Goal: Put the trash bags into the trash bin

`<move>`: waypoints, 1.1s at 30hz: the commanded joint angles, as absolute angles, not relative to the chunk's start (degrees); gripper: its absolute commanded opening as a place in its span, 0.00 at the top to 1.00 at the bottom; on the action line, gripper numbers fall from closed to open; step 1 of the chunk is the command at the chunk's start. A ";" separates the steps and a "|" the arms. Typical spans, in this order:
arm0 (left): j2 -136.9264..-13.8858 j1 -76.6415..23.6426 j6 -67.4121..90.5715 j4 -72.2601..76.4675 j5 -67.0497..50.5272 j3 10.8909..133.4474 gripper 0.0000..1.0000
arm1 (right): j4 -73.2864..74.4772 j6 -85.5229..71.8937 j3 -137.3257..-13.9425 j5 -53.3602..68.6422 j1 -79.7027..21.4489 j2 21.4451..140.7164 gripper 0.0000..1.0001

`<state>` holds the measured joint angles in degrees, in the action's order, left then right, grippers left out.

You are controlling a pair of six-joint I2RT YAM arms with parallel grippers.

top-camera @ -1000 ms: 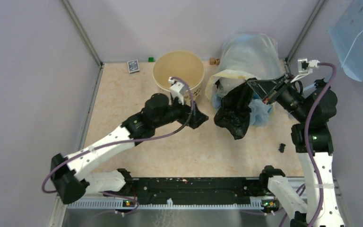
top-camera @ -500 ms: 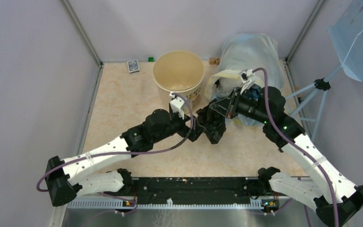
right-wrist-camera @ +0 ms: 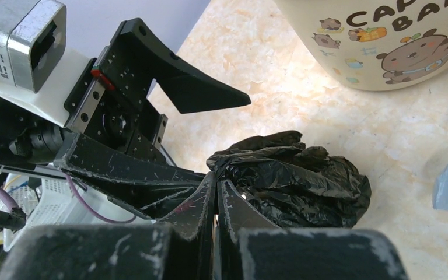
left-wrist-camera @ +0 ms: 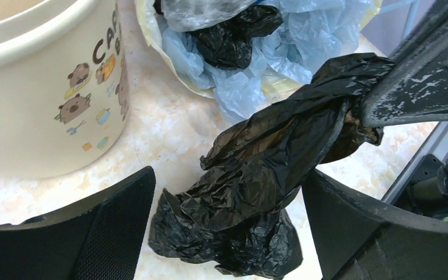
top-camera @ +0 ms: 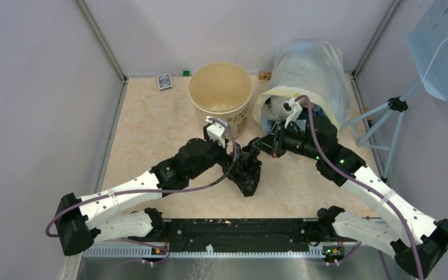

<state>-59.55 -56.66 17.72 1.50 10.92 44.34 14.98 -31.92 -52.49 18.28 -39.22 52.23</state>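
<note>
A crumpled black trash bag (top-camera: 248, 171) hangs above the floor in front of the cream trash bin (top-camera: 220, 87), which has brown lettering and small pictures (left-wrist-camera: 46, 93). My right gripper (top-camera: 261, 143) is shut on the bag's top end; its closed tips (right-wrist-camera: 217, 181) pinch the black plastic (right-wrist-camera: 294, 184). My left gripper (top-camera: 246, 166) is open, its jaws standing either side of the bag (left-wrist-camera: 251, 175) without closing on it. More black and blue bags (left-wrist-camera: 251, 35) lie in the mouth of the translucent sack (top-camera: 309, 73).
The sack lies on its side at the back right beside the bin. A blue card (top-camera: 164, 81), a green cube (top-camera: 186, 73) and a brown cube (top-camera: 262, 75) sit along the back wall. A tripod leg (top-camera: 379, 111) stands at the right.
My right gripper has carried the black bag from the sack's mouth leftward and toward the front, and lowered it. My left gripper has barely moved; its open jaws stand around the bag.
</note>
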 commanded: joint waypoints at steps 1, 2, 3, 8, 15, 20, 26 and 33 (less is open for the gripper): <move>-60.41 -56.78 10.07 8.54 5.49 43.12 0.01 | 13.14 -29.90 -53.26 20.28 -39.90 52.00 1.00; -60.44 -56.78 7.92 10.19 3.19 42.34 0.01 | 13.40 -29.52 -53.38 20.53 -39.86 52.08 1.00; -60.41 -56.78 6.26 11.97 1.06 41.57 0.01 | 13.41 -29.12 -53.54 20.90 -39.90 52.11 1.00; -60.90 -56.71 3.70 17.68 0.33 39.87 0.38 | 14.72 -27.35 -54.54 20.35 -39.86 51.87 1.00; -63.05 -55.05 11.47 9.36 1.80 45.35 1.00 | 21.50 -23.15 -54.49 11.74 -39.86 49.54 0.38; -61.26 -50.49 22.20 5.30 -1.11 45.84 1.00 | 22.91 -21.63 -48.80 4.64 -39.90 43.10 0.18; -59.35 -48.91 28.79 4.49 -4.90 46.16 1.00 | 18.33 -22.03 -38.76 5.42 -39.90 35.84 0.15; -57.57 -48.15 34.10 3.20 -6.75 49.79 1.00 | 14.60 -21.50 -32.24 9.91 -40.03 34.90 0.18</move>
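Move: The black trash bag hangs from my closed right fingers, its top pinched, its middle some 7 cm below them, about 4 cm to their left and 3 cm back. From my left hand, wide open beside it, the bag's middle is about 4 cm right, level fore and aft, roughly 4 cm lower. Counted from my left hand, the trash bin stands some 20 cm ahead and 4 cm left; the large clear bag lies about 24 cm ahead and 27 cm right. I hand the black bag across: my left hand eases about 2 cm right into it, turning some 10 degrees clockwise, and shuts on the plastic. Only then do my right fingers open and let go, that hand dropping away about 9 cm down and 6 cm right. Keeping its pinch, my left drifts forward-left, then back and slightly up, tipping its fingers down. ##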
